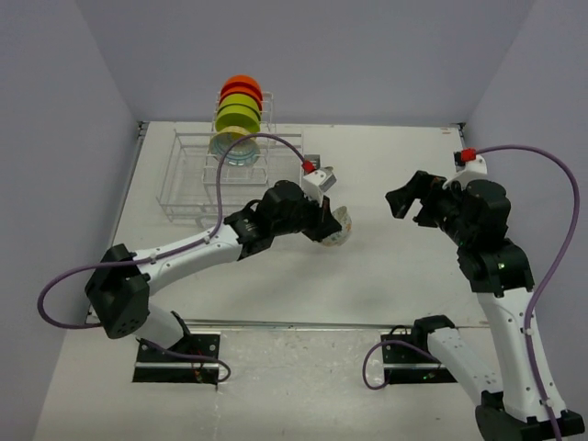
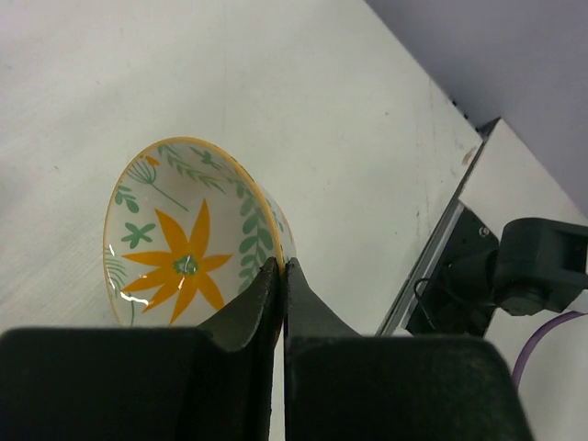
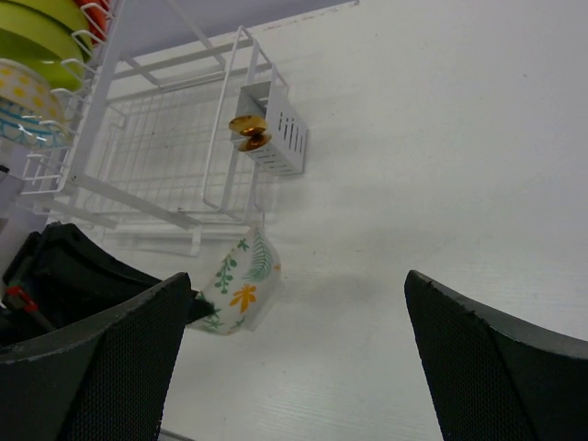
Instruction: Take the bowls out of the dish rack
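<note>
My left gripper [image 1: 327, 229] is shut on the rim of a pale bowl with a yellow-orange flower inside [image 2: 179, 248]. It holds the bowl tilted on its side, well above the table and right of the dish rack [image 1: 220, 175]. The bowl also shows in the right wrist view [image 3: 241, 287]. Orange bowls [image 1: 242, 87], lime-green bowls [image 1: 237, 112] and a pale bowl [image 1: 235, 147] stand on edge in the rack's upright tier. My right gripper [image 1: 410, 196] is open and empty, to the right of the held bowl and apart from it.
The rack's grey cutlery basket [image 3: 278, 130] has a small orange-brown object [image 3: 248, 131] at its side. The rack's lower level [image 3: 156, 152] holds nothing I can see. Walls close in at the back and both sides. The arm bases sit at the near table edge.
</note>
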You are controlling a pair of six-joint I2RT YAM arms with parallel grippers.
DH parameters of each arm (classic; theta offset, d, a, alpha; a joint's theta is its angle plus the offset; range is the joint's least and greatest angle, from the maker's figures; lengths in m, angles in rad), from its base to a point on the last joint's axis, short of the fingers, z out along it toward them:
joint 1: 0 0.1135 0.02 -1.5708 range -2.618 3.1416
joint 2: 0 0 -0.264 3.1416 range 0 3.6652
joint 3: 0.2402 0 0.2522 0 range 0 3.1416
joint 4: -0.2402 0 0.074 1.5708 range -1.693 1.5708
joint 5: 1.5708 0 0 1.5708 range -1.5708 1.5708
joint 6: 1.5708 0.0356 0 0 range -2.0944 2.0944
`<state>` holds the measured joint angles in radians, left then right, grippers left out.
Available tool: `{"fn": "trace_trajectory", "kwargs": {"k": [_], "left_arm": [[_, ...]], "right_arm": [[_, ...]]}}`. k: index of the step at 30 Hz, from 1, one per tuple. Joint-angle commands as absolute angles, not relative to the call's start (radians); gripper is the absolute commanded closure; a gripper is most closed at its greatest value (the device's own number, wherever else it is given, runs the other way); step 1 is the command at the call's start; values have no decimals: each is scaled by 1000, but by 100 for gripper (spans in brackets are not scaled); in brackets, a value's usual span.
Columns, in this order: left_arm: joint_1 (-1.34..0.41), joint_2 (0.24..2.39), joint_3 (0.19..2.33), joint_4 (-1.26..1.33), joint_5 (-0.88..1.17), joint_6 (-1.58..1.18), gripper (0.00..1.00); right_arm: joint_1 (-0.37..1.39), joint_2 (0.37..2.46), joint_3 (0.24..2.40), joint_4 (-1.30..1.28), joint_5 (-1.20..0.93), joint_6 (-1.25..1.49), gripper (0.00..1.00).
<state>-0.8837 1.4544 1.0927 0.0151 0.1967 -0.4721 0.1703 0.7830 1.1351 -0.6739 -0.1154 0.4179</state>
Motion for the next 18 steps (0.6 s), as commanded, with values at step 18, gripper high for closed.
{"fn": "trace_trajectory", "kwargs": {"k": [18], "left_arm": [[-1034, 1569, 1190, 169, 176, -28, 100]], "right_arm": [[172, 1052, 1075, -721, -221, 402, 7]]}}
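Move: Off the left fingertips hangs the flowered bowl, pinched by its rim, its middle some 3 cm ahead, 4 cm to the right and 2 cm below. The open right gripper it is being taken to is about 19 cm to the left hand's right, level ahead, 10 cm higher. From the right hand the bowl lies roughly 15 cm left, 3 cm ahead and 12 cm lower. The cutlery holder stands about 23 cm farther out than the bowl, 6 cm to its left, 16 cm lower. Sinking about 11 cm, the right hand comes down towards the held bowl, easing a little forward and tipping its wide-open fingers down some 20 degrees. The left hand keeps its pinch on the rim and carries the bowl down and to the right towards it, then rises slightly and draws back while turning clockwise and rolling. ##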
